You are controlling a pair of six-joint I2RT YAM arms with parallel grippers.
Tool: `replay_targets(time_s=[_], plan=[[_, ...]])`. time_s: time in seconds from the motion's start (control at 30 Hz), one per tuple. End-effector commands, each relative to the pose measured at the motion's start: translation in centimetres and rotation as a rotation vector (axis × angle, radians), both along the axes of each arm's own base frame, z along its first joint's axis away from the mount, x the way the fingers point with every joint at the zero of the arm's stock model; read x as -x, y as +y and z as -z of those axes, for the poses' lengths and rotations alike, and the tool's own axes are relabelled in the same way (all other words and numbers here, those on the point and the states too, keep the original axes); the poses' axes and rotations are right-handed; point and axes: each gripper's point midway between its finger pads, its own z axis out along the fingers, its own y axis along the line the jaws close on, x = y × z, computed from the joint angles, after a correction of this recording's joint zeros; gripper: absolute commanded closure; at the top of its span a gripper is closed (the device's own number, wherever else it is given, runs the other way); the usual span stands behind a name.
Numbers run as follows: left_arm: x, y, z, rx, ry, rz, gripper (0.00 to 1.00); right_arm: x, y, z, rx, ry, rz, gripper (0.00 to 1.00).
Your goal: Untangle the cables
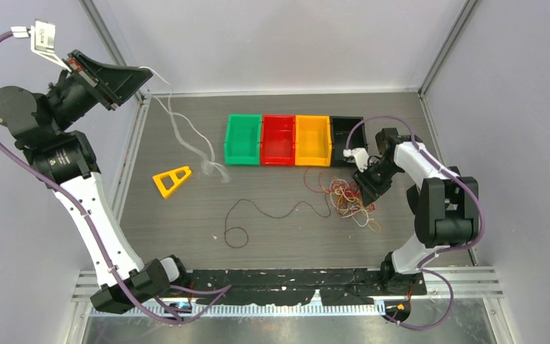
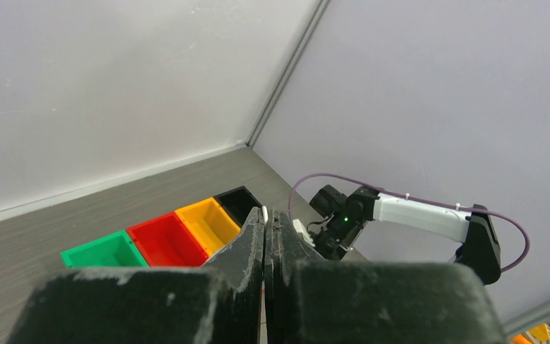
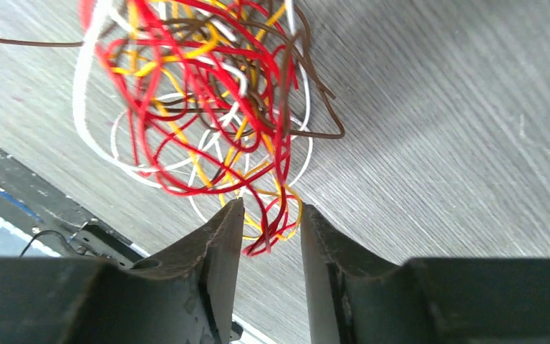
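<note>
The cables lie mostly as a tangle of red, yellow-orange, whitish and dark brown loops at the table's right. My right gripper hovers at its right edge. In the right wrist view that gripper is open, with the tangle just ahead and a few red and yellow loops hanging loose between its fingers. One dark brown cable runs out of the tangle to mid-table. My left gripper is raised high at the far left, shut on a whitish cable that trails down to the table. A white bit shows at the left gripper's tips.
A row of bins stands at the back: green, red, yellow-orange and black. A yellow triangular frame lies at the left. Grey walls close in the table on three sides.
</note>
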Motion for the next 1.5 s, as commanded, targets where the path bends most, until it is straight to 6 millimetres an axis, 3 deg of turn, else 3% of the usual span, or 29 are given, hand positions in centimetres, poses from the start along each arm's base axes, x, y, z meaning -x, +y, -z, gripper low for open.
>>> replay_targets(time_s=[0.0,0.13,0.2,0.37,0.53,0.67,0.73,1.2,1.37,1.47], plan=[[-0.9,-1.0,0.4,-0.031,-0.035,-0.013,1.00,0.3,2.1,-4.0,-0.112,-0.021,0.003,0.51],[-3.4,-2.3,1.8,-0.036,-0.024,-0.002,1.00,0.6,3.0,-5.2,-0.162,-0.021,0.016,0.31],[-4.9,-3.2,2.3,-0.047,-0.036,0.003,1.00,0.6,3.4,-5.7,-0.185,-0.026,0.025,0.25],[-9.2,-4.9,4.1,-0.078,-0.040,0.003,1.00,0.5,4.1,-6.4,-0.225,-0.024,0.045,0.23],[-14.4,-4.9,8.1,-0.106,0.027,-0.020,1.00,0.6,4.3,-6.6,-0.238,-0.018,0.044,0.22],[-16.7,-4.9,10.4,-0.131,0.054,-0.018,1.00,0.5,4.3,-6.2,-0.234,-0.009,0.037,0.22],[-17.1,-4.8,10.1,-0.130,0.044,-0.023,1.00,0.6,4.2,-5.7,-0.228,0.005,0.035,0.23],[-15.5,-5.1,2.7,-0.150,-0.094,-0.025,1.00,0.2,4.2,-5.6,-0.229,0.021,0.032,0.23],[-15.0,-6.3,2.9,-0.151,-0.093,0.032,1.00,0.1,4.1,-5.5,-0.227,0.032,0.029,0.23],[-15.3,-6.8,4.6,-0.155,-0.061,0.047,1.00,0.1,4.3,-5.3,-0.234,0.039,0.029,0.23]])
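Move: The closed left hand is high up, already holding the white cable by its end; the green box, the nearest thing on its way, lies about 22 cm ahead, 11 cm right and 54 cm below. The red box is 10 cm right of the green one, the yellow triangle 7 cm ahead and 8 cm left of the left hand. The right hand is low over the cable tangle's right side: tangle centre roughly 6 cm left, 4 cm below, level with it; black box 22 cm ahead, 5 cm left. Keeping its pinch on the dangling white cable, the left hand swings about 18 cm forward and some 5 cm right while dropping about 14 cm towards the green box, then goes mostly straight back up by about 11 cm, easing back a little, so the cable hangs by the green box's left side. Meanwhile the right hand, its fingers already parting, opens them wide and comes up off the right side of the tangle by 4 to 5 cm, drifting nearly 4 cm left over it as the fingertips tilt some 10 degrees farther left, then stays there, open. ##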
